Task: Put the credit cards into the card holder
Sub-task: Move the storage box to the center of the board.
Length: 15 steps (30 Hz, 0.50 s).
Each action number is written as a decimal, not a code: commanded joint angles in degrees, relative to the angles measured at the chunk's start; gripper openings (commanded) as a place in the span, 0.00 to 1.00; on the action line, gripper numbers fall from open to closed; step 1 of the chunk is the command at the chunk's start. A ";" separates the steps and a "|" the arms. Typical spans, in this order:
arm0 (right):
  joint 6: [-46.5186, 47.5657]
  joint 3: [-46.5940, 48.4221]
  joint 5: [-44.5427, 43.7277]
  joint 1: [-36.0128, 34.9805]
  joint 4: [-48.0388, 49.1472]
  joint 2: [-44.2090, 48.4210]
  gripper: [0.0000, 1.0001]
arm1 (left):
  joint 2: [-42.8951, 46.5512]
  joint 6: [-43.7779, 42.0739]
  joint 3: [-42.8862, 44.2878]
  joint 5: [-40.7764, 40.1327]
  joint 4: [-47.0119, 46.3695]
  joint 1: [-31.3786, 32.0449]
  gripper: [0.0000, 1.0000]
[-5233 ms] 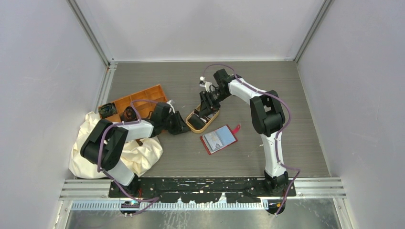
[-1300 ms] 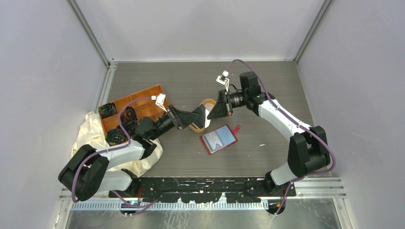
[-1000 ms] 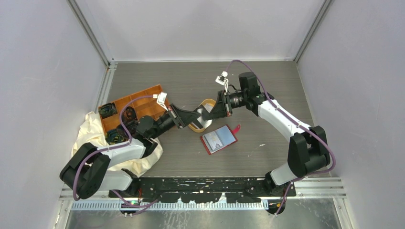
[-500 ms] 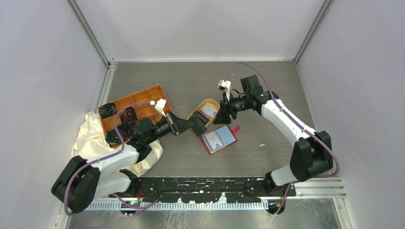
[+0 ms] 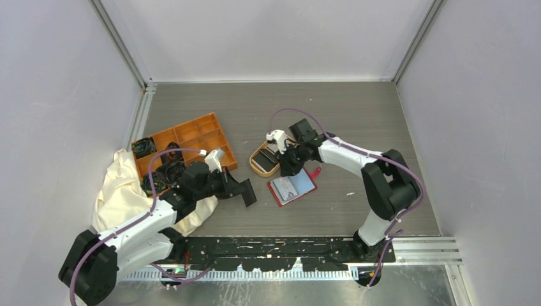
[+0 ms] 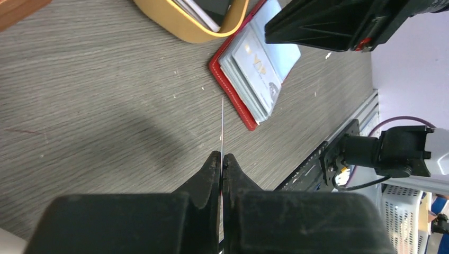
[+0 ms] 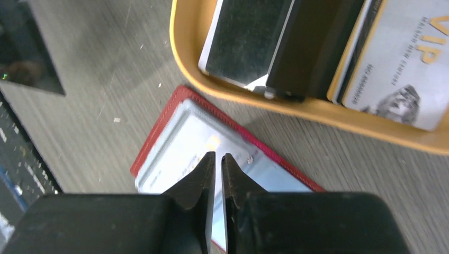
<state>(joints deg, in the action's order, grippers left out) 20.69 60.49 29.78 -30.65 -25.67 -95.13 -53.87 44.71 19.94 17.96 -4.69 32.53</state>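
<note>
The red card holder [image 5: 292, 187] lies open on the table, grey-clear sleeves up, with a pale card in its top sleeve [image 6: 259, 69]. My left gripper [image 5: 245, 193] hovers left of it, shut on a thin dark credit card, which shows edge-on [image 6: 222, 119] in the left wrist view past the fingertips [image 6: 221, 153]. My right gripper [image 5: 287, 169] hangs over the holder's far-left end [image 7: 174, 137]; its jaws [image 7: 218, 155] stand a narrow slit apart with nothing between them. More credit cards, dark [image 7: 249, 37] and pale [image 7: 402, 58], stand in the oval tan dish [image 5: 256, 167].
An orange compartment tray [image 5: 191, 137] with dark items sits at the left. A cream cloth [image 5: 118, 185] is bunched under the left arm. The black base rail [image 5: 268, 245] runs along the near edge.
The two grippers met over the dish a second ago. The right one let go of the card and dropped over the holder; the left arm drew back near-left with the card.
</note>
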 commanded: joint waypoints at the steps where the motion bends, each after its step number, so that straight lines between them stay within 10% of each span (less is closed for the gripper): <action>1: -8.83 4.00 -11.03 -4.06 7.35 -3.26 0.15 | 0.78 -1.55 1.12 -1.14 2.55 -0.20 0.00; 15: -30.98 16.02 -25.30 -8.13 21.29 -14.39 0.15 | 1.35 6.21 -3.22 2.24 -8.45 -0.29 0.00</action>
<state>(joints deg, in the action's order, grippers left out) -3.62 70.04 6.79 -39.62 -10.28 -108.49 -53.19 46.19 19.07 17.08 -3.79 32.49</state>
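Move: The storage box's middle lies about 6 cm to the right hand's left, 4 cm ahead and 4 cm lower, its long near-right wall facing the fingers. The open card holder is straight back some 5 cm and 6 cm down, while the wooden tray's middle stands roughly 33 cm to the left and 5 cm farther out. From the left hand, which holds the black card, the storage box is about 10 cm ahead, 10 cm right and 8 cm below. With its fingers kept nearly shut, the right hand first dips about 2 cm while going left to the storage box's near wall, then sweeps forward and left, its fingertips coming against the outside of that wall and pushing the box along. In all it goes some 7 cm forward and 6.5 cm left, away from the card holder, as the wrist swings clockwise by roughly 25 degrees. ##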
